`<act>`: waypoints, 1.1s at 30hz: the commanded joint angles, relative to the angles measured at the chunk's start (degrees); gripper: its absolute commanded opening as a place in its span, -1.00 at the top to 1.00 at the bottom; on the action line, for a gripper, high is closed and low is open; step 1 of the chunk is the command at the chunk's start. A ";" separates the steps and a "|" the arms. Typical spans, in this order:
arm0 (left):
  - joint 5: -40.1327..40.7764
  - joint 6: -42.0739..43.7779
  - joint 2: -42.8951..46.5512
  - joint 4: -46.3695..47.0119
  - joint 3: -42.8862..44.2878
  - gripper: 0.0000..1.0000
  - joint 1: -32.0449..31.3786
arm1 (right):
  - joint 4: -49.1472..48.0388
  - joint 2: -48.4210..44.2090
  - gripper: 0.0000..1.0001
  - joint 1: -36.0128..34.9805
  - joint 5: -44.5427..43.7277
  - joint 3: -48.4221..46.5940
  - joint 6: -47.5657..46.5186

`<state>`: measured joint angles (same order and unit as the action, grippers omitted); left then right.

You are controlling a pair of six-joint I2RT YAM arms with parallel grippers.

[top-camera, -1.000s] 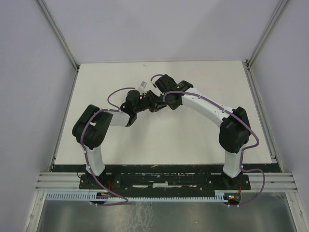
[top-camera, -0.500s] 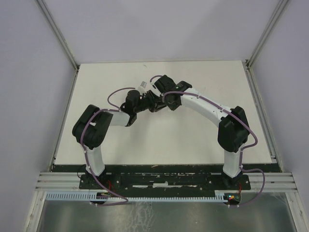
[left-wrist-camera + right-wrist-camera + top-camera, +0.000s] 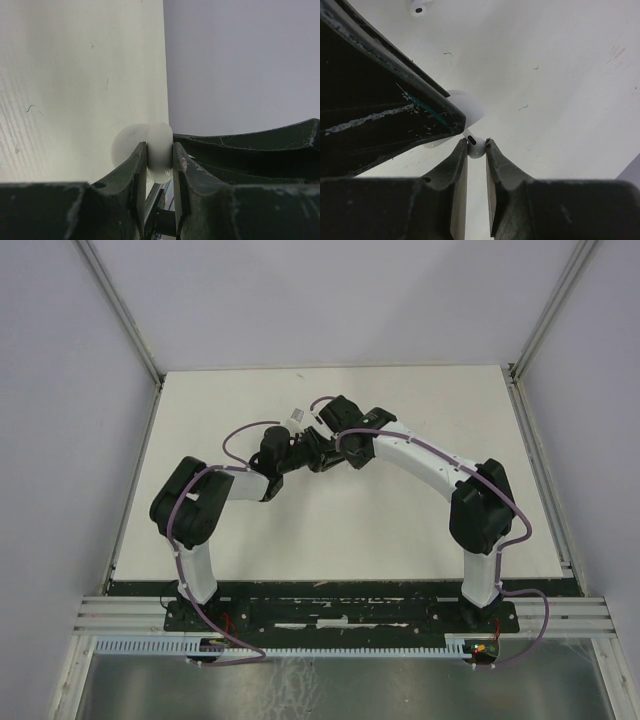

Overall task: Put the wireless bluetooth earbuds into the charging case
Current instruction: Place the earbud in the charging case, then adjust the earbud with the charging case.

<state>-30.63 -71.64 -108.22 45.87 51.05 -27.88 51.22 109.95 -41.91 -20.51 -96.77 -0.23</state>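
My left gripper [image 3: 160, 152] is shut on the white charging case [image 3: 131, 142], whose rounded body sticks out past the fingertips above the table. My right gripper [image 3: 476, 146] is shut on one small white earbud [image 3: 476, 149], pinched at the very tips. That earbud sits right against the case [image 3: 471, 106], just below the left gripper's dark finger [image 3: 385, 100]. A second white earbud [image 3: 418, 7] lies loose on the table at the top edge of the right wrist view. From above, both arms meet mid-table around the case [image 3: 298, 420].
The white tabletop [image 3: 400, 530] is walled by pale panels on the left, back and right. A metal rail [image 3: 340, 615] with the arm bases runs along the near edge. The table's far edge [image 3: 165, 75] shows in the left wrist view.
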 commanded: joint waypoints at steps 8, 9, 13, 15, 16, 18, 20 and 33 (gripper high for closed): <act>-1.00 1.15 1.22 4.23 1.77 0.94 -0.27 | 0.99 2.00 0.70 -0.80 0.74 -3.32 0.75; -1.01 1.13 1.18 4.23 1.71 0.94 -0.33 | 0.99 2.02 0.66 -0.83 0.78 -3.41 0.76; -0.96 1.12 1.04 4.32 1.75 0.94 -0.25 | 1.05 1.92 0.40 -0.88 0.74 -3.42 0.76; -0.92 1.11 0.96 4.34 1.73 0.94 -0.24 | 1.09 1.77 0.26 -0.82 0.74 -3.42 0.82; -0.92 1.08 0.91 4.32 1.76 0.94 -0.26 | 1.08 1.69 0.23 -0.87 0.81 -3.42 0.84; -0.87 0.99 0.76 4.47 1.76 0.94 -0.29 | 1.12 1.51 0.08 -0.87 0.91 -3.43 0.84; -1.00 0.96 0.74 4.49 1.76 0.94 -0.32 | 1.24 1.33 0.03 -0.82 0.89 -3.31 0.84; -0.98 -0.43 0.50 6.43 0.99 0.94 -0.07 | 0.08 -4.36 -0.46 -0.62 -5.44 1.77 6.08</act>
<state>-30.59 -71.68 -108.22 47.22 51.05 -27.79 52.82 109.45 -42.39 -21.12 -96.14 2.00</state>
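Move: Just left of the right hand, which already holds the white earbud, is the white charging case: about 2 cm left, 1 cm ahead and 1 cm below. The other white earbud lies on the table some 4 cm left of the right hand, about level with it fore and aft, and 6 cm below. The left hand pinches the case right at its fingertips, the held earbud being about 2 cm to its right and 1 cm above. Easing the held earbud down and left against the charging case by about half a centimetre each way, the right hand then spreads its fingers from nearly shut to well open, letting go of the earbud, and draws back about 1 cm with a slight rise at the end. The left hand keeps its pinch on the case and stays put. ##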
